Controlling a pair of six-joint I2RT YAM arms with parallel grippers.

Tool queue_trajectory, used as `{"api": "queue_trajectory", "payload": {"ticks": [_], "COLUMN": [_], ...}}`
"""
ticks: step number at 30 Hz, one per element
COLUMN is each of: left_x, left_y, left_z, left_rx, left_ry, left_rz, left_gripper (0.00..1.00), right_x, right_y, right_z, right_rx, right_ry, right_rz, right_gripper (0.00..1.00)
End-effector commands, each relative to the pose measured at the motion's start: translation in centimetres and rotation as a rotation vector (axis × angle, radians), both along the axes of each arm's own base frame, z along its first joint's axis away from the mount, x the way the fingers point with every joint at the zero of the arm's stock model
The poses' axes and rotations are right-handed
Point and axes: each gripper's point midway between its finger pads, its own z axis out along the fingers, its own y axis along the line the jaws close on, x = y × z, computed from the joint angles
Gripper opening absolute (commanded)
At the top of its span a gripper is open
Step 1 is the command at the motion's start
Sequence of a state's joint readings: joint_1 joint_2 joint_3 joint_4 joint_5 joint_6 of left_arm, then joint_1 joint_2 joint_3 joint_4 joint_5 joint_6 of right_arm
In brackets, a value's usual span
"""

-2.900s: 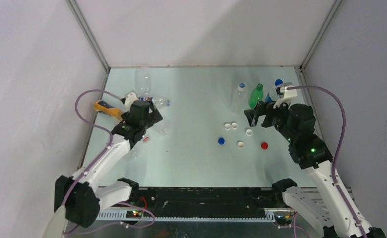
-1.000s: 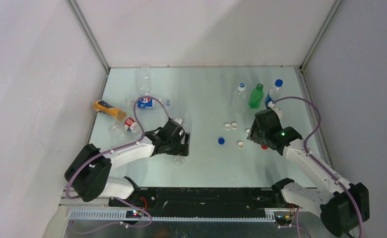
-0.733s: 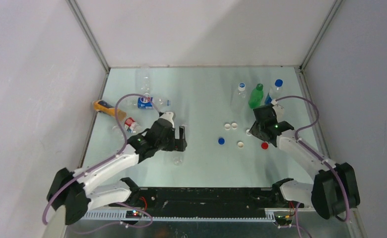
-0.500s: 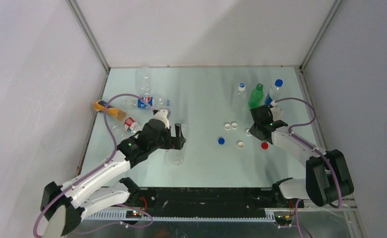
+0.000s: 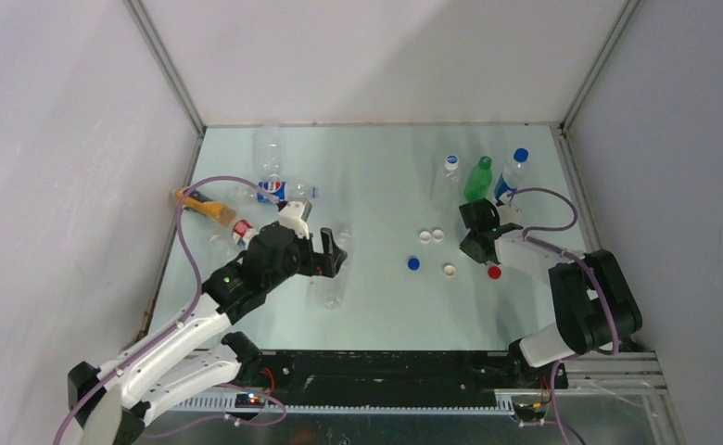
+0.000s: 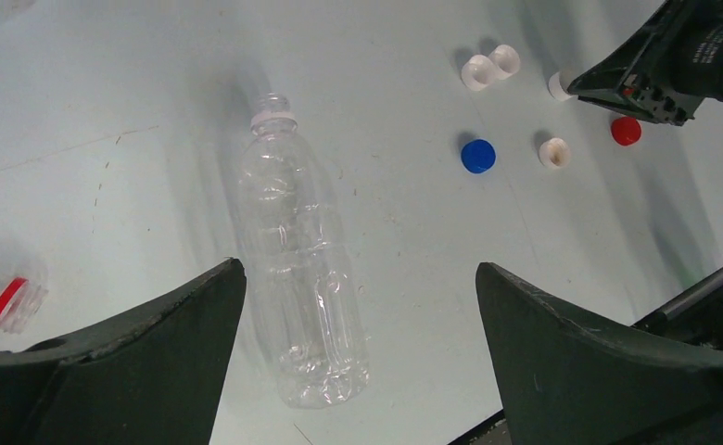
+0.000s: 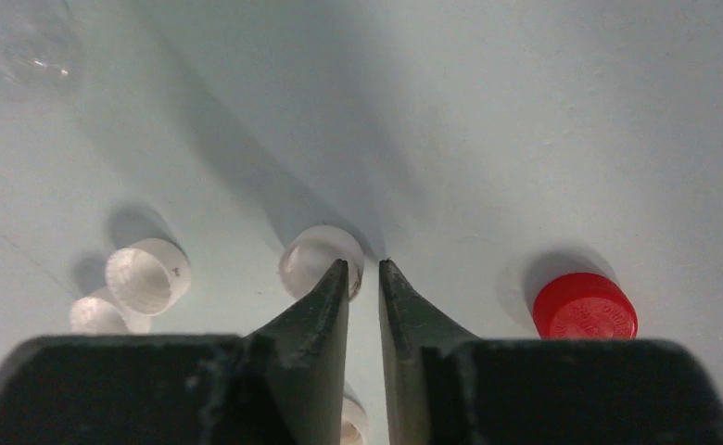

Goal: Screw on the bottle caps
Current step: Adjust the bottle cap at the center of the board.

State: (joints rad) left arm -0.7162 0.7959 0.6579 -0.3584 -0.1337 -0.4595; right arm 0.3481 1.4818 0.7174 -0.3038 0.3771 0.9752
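Note:
A clear uncapped bottle (image 6: 298, 278) lies flat on the table, its neck pointing away. My left gripper (image 6: 360, 267) hangs above it, open wide and holding nothing; from the top view it (image 5: 337, 252) overlaps the neck half of that bottle (image 5: 330, 289). My right gripper (image 7: 362, 263) is down at the table with its jaws almost together. Its left finger covers the right rim of an upturned white cap (image 7: 307, 260). Whether the rim is pinched does not show. A red cap (image 7: 583, 306) lies just to the right.
Loose caps lie mid-table: a blue one (image 5: 413, 263), two white ones (image 5: 431, 235) and a cream one (image 5: 449, 270). Three capped bottles stand at the back right, the middle one green (image 5: 477, 179). Orange-yellow (image 5: 200, 204) and labelled bottles (image 5: 274, 190) lie at the left.
My left gripper stayed open and moved to above the clear bottle, which stays lying down. My right gripper came down to the white cap, and its jaws narrowed.

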Motion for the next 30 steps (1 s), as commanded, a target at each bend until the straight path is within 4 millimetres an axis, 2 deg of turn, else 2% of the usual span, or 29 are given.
{"api": "queue_trajectory", "payload": {"ticks": [1,5,6,9,12,13,14,15,16,17,18,19,20,23,26,30], "left_x": [0.1,0.2,0.2,0.2,0.0,-0.4,-0.1,-0.6,-0.5,-0.9,-1.1,-1.5,-1.8,-2.6,-3.4,-4.7], "left_y": [-1.0,-1.5,-1.7,-2.1,-3.2,-3.6,-4.0,-4.5,-4.9,-5.6,-5.9,-6.5,-6.8,-8.3,-9.6,-11.4], "left_z": [1.3,2.2,2.6,3.6,5.4,5.8,7.0,7.4,8.5,9.6,10.0,11.3,11.9,13.7,15.4,16.3], "left_rx": [-0.024,-0.048,-0.055,-0.068,-0.084,-0.090,-0.094,-0.102,-0.101,-0.124,-0.115,-0.132,-0.133,-0.146,-0.172,-0.182], "left_ry": [-0.056,-0.104,-0.129,-0.203,-0.331,-0.357,-0.426,-0.455,-0.527,-0.583,-0.624,-0.691,-0.725,-0.834,-0.898,-0.976], "left_rz": [-0.061,-0.091,-0.109,-0.152,-0.252,-0.292,-0.316,-0.363,-0.395,-0.443,-0.472,-0.524,-0.549,-0.658,-0.744,-0.857], "left_gripper": [1.00,1.00,1.00,1.00,0.99,0.99,0.99,0.99,0.99,0.99,0.99,1.00,1.00,1.00,1.00,0.98], "right_x": [0.3,-0.4,-0.4,-0.7,-1.3,-1.3,-1.6,-1.7,-2.0,-2.4,-2.7,-3.3,-3.7,-5.9,-7.7,-10.3], "right_y": [-0.1,0.1,0.3,1.2,3.1,4.0,4.5,5.5,6.0,7.2,7.7,8.8,9.3,12.0,13.7,16.0], "right_z": [-0.6,-0.6,0.1,2.3,4.8,6.6,7.1,9.2,9.8,11.9,12.6,14.7,15.5,20.3,24.3,27.5], "right_rx": [0.006,0.015,0.025,0.066,0.141,0.188,0.202,0.254,0.264,0.321,0.334,0.388,0.402,0.522,0.627,0.735], "right_ry": [0.002,0.001,-0.016,-0.080,-0.147,-0.203,-0.223,-0.290,-0.317,-0.384,-0.411,-0.477,-0.508,-0.650,-0.770,-0.840], "right_rz": [-0.033,-0.008,0.006,0.062,0.167,0.208,0.247,0.299,0.347,0.414,0.460,0.531,0.577,0.774,0.898,1.053], "right_gripper": [0.17,0.04,0.00,0.00,0.00,0.00,0.00,0.00,0.00,0.00,0.00,0.00,0.00,0.00,0.00,0.00]}}
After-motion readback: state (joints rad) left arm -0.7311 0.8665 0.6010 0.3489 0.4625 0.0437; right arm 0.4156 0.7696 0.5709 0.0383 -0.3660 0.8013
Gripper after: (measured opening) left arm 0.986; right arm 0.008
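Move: The loose white cap I want stands open side up almost between my right fingertips, its middle about 1 cm ahead, 1 cm left and 1 cm below. Around it, from my right hand: the red cap 6 cm back and 8 cm right, a single white cap 6 cm back and 5 cm left, the nearer of the white pair 5 cm ahead and 9 cm left. From my left hand the wanted cap is some 34 cm right, 10 cm ahead and 17 cm below. I shut my right fingers on the white cap's rim after dipping barely 1 cm, then lift it some 22 cm while carrying it left and a bit back, rolling the hand and swinging the fingertips up and counter-clockwise. Meanwhile my left hand, still wide open, rises and moves right towards it, about 10 cm each way, levelling its fingers and turning clockwise some 40 degrees to face the cap. ##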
